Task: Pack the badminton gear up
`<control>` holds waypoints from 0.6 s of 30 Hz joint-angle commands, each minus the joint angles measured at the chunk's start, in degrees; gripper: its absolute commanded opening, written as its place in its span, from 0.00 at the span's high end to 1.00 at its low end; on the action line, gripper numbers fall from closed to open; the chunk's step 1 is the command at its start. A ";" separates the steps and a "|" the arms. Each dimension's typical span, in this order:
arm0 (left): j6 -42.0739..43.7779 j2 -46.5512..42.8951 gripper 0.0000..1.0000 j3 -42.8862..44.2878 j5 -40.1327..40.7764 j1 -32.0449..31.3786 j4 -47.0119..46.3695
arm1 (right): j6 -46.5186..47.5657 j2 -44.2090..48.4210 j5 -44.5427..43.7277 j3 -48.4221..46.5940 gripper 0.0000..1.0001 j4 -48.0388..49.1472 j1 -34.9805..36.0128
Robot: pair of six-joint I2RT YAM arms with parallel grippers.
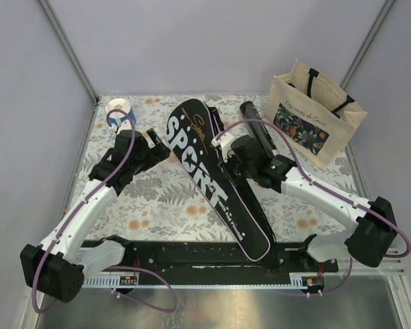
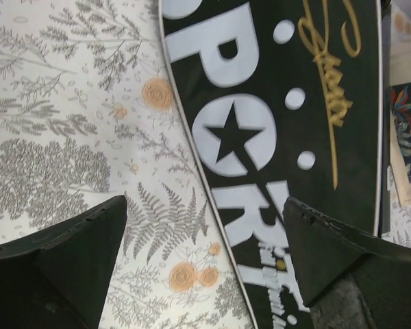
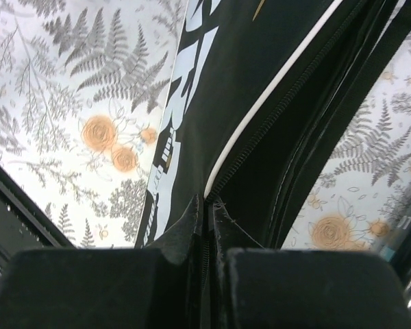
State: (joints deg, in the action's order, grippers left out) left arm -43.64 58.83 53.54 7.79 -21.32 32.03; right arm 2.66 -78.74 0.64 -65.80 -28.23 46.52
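The black racket-shaped case (image 1: 209, 171) lettered SPORT is held up diagonally over the floral table, head at the back. My left gripper (image 1: 154, 144) stands open just left of the case's head; in the left wrist view its jaws (image 2: 205, 205) straddle the case's (image 2: 281, 103) white-piped left edge above the cloth. My right gripper (image 1: 222, 147) is at the case's right side, shut (image 3: 207, 205) on the zipper edge (image 3: 274, 110) of the case (image 3: 219, 89). A long black tube (image 1: 257, 130) lies behind the right gripper, partly hidden by the arm.
A beige tote bag (image 1: 315, 120) with a floral panel stands at the back right. A blue-and-white tape roll (image 1: 118, 113) sits at the back left corner. The black base rail (image 1: 192, 253) of the arms runs along the near edge.
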 commanded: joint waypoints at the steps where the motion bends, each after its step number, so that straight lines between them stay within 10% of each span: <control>1: 2.41 3.74 0.03 4.38 -6.19 1.72 -7.94 | 3.05 4.12 4.10 4.62 1.00 7.13 3.48; 12: 2.59 12.09 0.15 -2.64 -9.11 1.98 -14.27 | -6.24 0.44 -5.38 9.99 0.98 12.14 8.32; 18: 3.30 18.51 0.23 -2.56 -9.64 2.77 -12.61 | -14.77 -3.43 -7.34 5.08 0.67 8.72 6.13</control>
State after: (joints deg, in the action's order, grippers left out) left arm -41.47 74.83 50.98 -1.21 -19.27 21.19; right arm -4.86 -80.84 -5.52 -56.14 -20.16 54.19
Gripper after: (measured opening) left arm 0.781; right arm 0.237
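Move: The right fingers already pinch the zipper edge of the badminton bag, whose middle lies some 6 cm nearer the robot, hardly 1 cm to the left and slightly lower. The left hand is open and empty; from it the bag's middle is about 19 cm to the right, 10 cm back and 7 cm below. The tape roll sits roughly 25 cm ahead and 19 cm left of the left hand, and the black tube about 25 cm ahead and 16 cm right of the right hand. The right hand draws the badminton bag back about 4 cm and a little to the left by its zipper edge, then lowers it, some 6 cm down in all, its fingers starting to part only at the end. Meanwhile the left hand slides about 3 cm forward and right, over the lettered far part of the bag, then sinks some 7 cm towards it, tipping down about 10 degrees as its fingers narrow but stay well open. ##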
